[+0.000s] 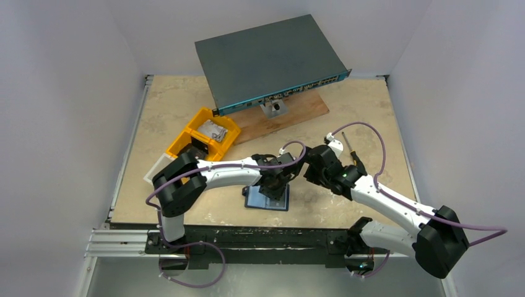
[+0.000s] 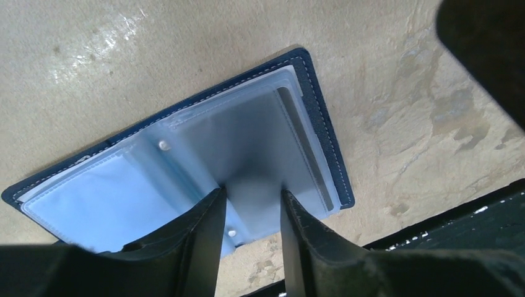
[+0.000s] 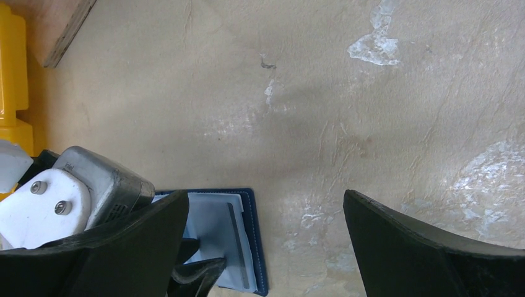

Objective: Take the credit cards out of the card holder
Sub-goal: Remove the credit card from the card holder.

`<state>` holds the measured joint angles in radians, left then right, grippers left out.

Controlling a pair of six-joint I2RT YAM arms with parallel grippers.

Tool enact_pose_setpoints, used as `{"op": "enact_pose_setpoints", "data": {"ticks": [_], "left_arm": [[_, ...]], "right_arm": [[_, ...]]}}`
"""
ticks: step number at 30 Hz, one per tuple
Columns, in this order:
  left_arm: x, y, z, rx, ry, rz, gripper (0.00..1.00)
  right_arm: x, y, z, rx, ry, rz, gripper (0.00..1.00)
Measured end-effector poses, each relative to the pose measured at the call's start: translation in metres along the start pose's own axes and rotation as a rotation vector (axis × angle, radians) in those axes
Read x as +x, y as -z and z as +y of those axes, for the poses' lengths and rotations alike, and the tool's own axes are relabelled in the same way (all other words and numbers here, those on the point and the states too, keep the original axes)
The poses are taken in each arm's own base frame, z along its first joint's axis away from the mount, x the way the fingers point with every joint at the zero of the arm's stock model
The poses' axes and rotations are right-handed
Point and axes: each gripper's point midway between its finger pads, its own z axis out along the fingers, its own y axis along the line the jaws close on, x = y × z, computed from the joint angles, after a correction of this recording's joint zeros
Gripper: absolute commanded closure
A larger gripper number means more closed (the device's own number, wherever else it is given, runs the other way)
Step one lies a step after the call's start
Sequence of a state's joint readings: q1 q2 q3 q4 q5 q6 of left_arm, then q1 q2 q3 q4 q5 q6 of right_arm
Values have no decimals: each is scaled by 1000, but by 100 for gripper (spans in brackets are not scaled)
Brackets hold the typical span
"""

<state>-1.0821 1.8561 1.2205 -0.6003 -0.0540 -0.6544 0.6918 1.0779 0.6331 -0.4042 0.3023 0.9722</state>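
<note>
The card holder (image 1: 267, 199) lies open flat near the table's front edge, navy cover (image 2: 317, 111) down and pale clear sleeves up. A pale grey credit card (image 2: 260, 139) with a dark stripe shows through the right-hand sleeve, also seen in the right wrist view (image 3: 223, 226). My left gripper (image 1: 270, 187) points down onto that sleeve, its jaws (image 2: 252, 193) a finger's width apart, both tips resting on the plastic with nothing gripped between them. My right gripper (image 1: 306, 170) hovers just right of the holder, its jaws (image 3: 266, 195) wide open over bare table.
Yellow bins (image 1: 204, 137) stand behind the left arm, one showing at the left edge (image 3: 12, 74). A tilted grey network switch (image 1: 269, 62) rests on a wooden board (image 1: 291, 114) at the back. A screwdriver (image 1: 351, 151) lies by the right arm. The black front rail (image 2: 470, 210) runs close to the holder.
</note>
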Motion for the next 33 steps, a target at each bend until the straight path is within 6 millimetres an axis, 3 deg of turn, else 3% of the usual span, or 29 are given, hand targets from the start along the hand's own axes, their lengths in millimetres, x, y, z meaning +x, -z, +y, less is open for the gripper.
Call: {"op": "enact_pose_setpoints", "data": {"ticks": [6,9,21,28,33], "left_arm": [[0,-1,6,-33,7,-3,94],[0,-1,7,-38,13,-3,100],[-2,1,12,156,147,-10,100],[-5,-2,1,303,206,-26,100],[-5,-2,-2,356,225,-24,100]], "right_arm": [[-1,0,4,-15,-9,-3,2],[0,-1,5,-23,-10,-1,6],[32,-13,23,-149,15,127,41],[52,-17,40,-220,37,201,46],[63,-22,42,-223,52,237,47]]}}
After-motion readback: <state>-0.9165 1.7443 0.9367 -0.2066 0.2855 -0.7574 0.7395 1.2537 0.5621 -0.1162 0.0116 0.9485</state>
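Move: The left fingertips are just over the pocket in the right half of the open card holder. The credit card's middle is about 1 cm ahead, 1 cm right and 1 cm below them, and the card holder's middle 3 cm left and 1 cm ahead. The yellow tray sits some 25 cm left and 19 cm ahead. From the right hand the card lies about 8 cm left, 6 cm back and 8 cm below, with the holder's middle 4 cm left of the card. The left fingers close from part open to shut, pinching the pocket's clear film. They stay low, shift only about a centimetre left and back again, while the wrist tilts some 20 degrees so the fingertips point more to the right. Meanwhile the right hand comes about 7 cm left, also down and a little back, towards the card, turning counter-clockwise and narrowing its wide-open fingers to about half. ##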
